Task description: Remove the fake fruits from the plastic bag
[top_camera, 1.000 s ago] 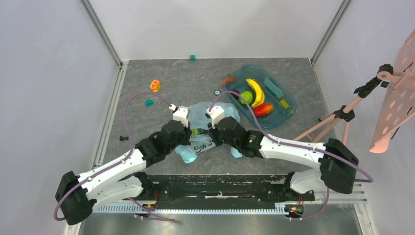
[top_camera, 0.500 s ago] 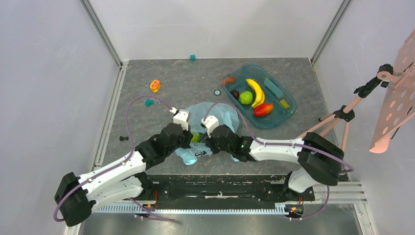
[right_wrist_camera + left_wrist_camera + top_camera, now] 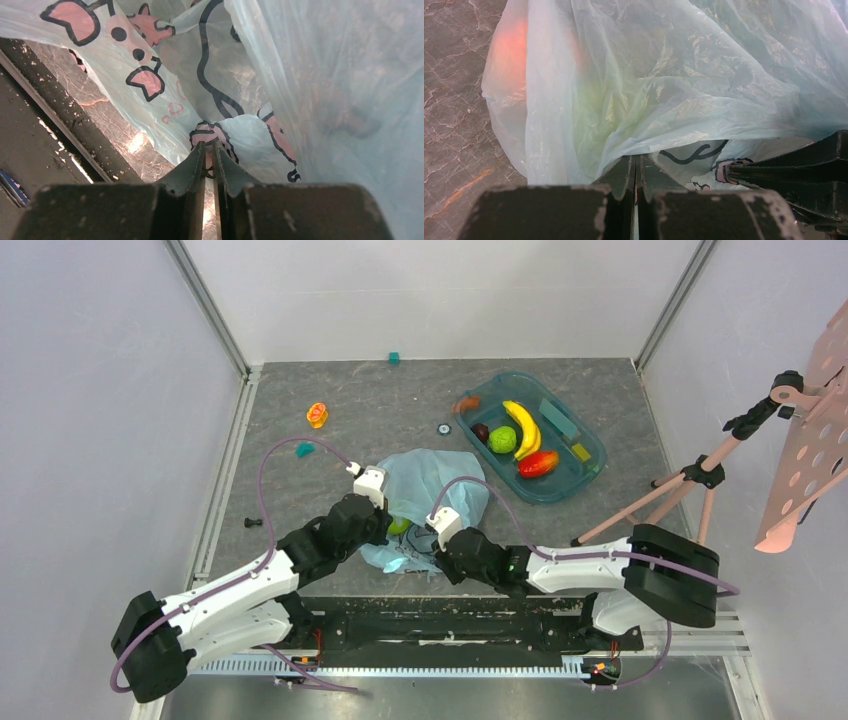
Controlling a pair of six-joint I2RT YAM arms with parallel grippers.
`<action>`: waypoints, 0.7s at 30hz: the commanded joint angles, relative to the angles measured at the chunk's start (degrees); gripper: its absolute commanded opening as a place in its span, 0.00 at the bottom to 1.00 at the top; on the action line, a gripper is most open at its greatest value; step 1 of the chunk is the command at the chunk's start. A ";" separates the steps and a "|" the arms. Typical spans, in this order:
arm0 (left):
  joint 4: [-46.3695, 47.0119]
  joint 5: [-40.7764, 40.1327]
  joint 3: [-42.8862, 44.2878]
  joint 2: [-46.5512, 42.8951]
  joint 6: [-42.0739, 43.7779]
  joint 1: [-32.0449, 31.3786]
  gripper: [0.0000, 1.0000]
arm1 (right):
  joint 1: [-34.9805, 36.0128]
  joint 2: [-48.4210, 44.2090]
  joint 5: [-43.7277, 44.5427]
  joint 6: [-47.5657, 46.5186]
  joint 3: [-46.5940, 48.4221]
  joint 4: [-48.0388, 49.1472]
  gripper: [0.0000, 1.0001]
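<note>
The light-blue plastic bag (image 3: 432, 490) lies crumpled mid-table. My left gripper (image 3: 386, 532) is shut on its near edge, and my right gripper (image 3: 434, 548) is shut on its near corner. In the left wrist view, the closed fingers (image 3: 635, 162) pinch the bag's film (image 3: 684, 75). A green fruit (image 3: 596, 102) and an orange glow (image 3: 511, 45) show through it. In the right wrist view, the fingers (image 3: 210, 150) clamp a fold of the bag (image 3: 330, 75) with pink print. A green fruit (image 3: 399, 526) peeks out between the grippers.
At the back right, a teal tray (image 3: 585, 475) holds a banana (image 3: 523, 427), a red-orange mango (image 3: 538, 463), a green fruit (image 3: 502, 439) and a dark fruit (image 3: 481, 431). An orange item (image 3: 317, 415) and small teal pieces (image 3: 304, 449) lie at the back left. A tripod (image 3: 690, 480) stands at the right.
My right gripper has pulled back toward the near edge, drawing the bag's printed corner with it. The left gripper has shifted only slightly and stays clamped.
</note>
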 commanded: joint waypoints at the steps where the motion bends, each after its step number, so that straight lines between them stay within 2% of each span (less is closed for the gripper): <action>1: 3.08 -0.45 -0.30 -0.99 -0.44 -0.09 0.02 | 0.29 -2.65 3.30 -0.10 2.03 1.95 0.13; 5: 2.75 0.87 -0.28 -2.28 -0.48 -0.09 0.02 | 0.15 -1.44 4.08 -2.23 6.71 0.70 0.18; 10: 0.72 1.10 -0.42 -6.07 -1.36 -0.08 0.02 | -0.65 2.37 6.58 -3.00 13.66 -1.49 0.30; 13: -0.61 0.01 -0.26 -7.92 -1.62 -0.09 0.02 | -2.35 4.67 5.72 -4.36 17.82 -2.31 0.32; 17: -1.46 -1.03 -0.15 -8.72 -1.97 -0.09 0.02 | -4.46 8.51 3.28 -10.23 25.08 -7.00 0.38; 21: -1.48 -1.70 -0.25 -8.52 -2.63 -0.09 0.02 | -6.40 12.46 0.64 -19.12 32.63 -14.21 0.39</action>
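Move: The green fruit in the bag's mouth lies about 8 cm ahead of my right hand and 8 cm to its left, roughly level with my low fingertips. The red fruit under the film is some 6 cm beyond it and 3 cm farther left, while the tray's middle is about 28 cm ahead and 20 cm right of my right hand. From my left hand, the green fruit is roughly 3 cm ahead, 3 cm right and 8 cm below. I lift my right fingertips off the bag's near film and swing up, forward and left, about 9 cm up and 11 cm across, to come over the mouth towards the green fruit, spreading my nearly shut fingers to under half open and tipping them up some 10 degrees. My left hand keeps its pinch on the rim and raises it about 3.5 cm. ##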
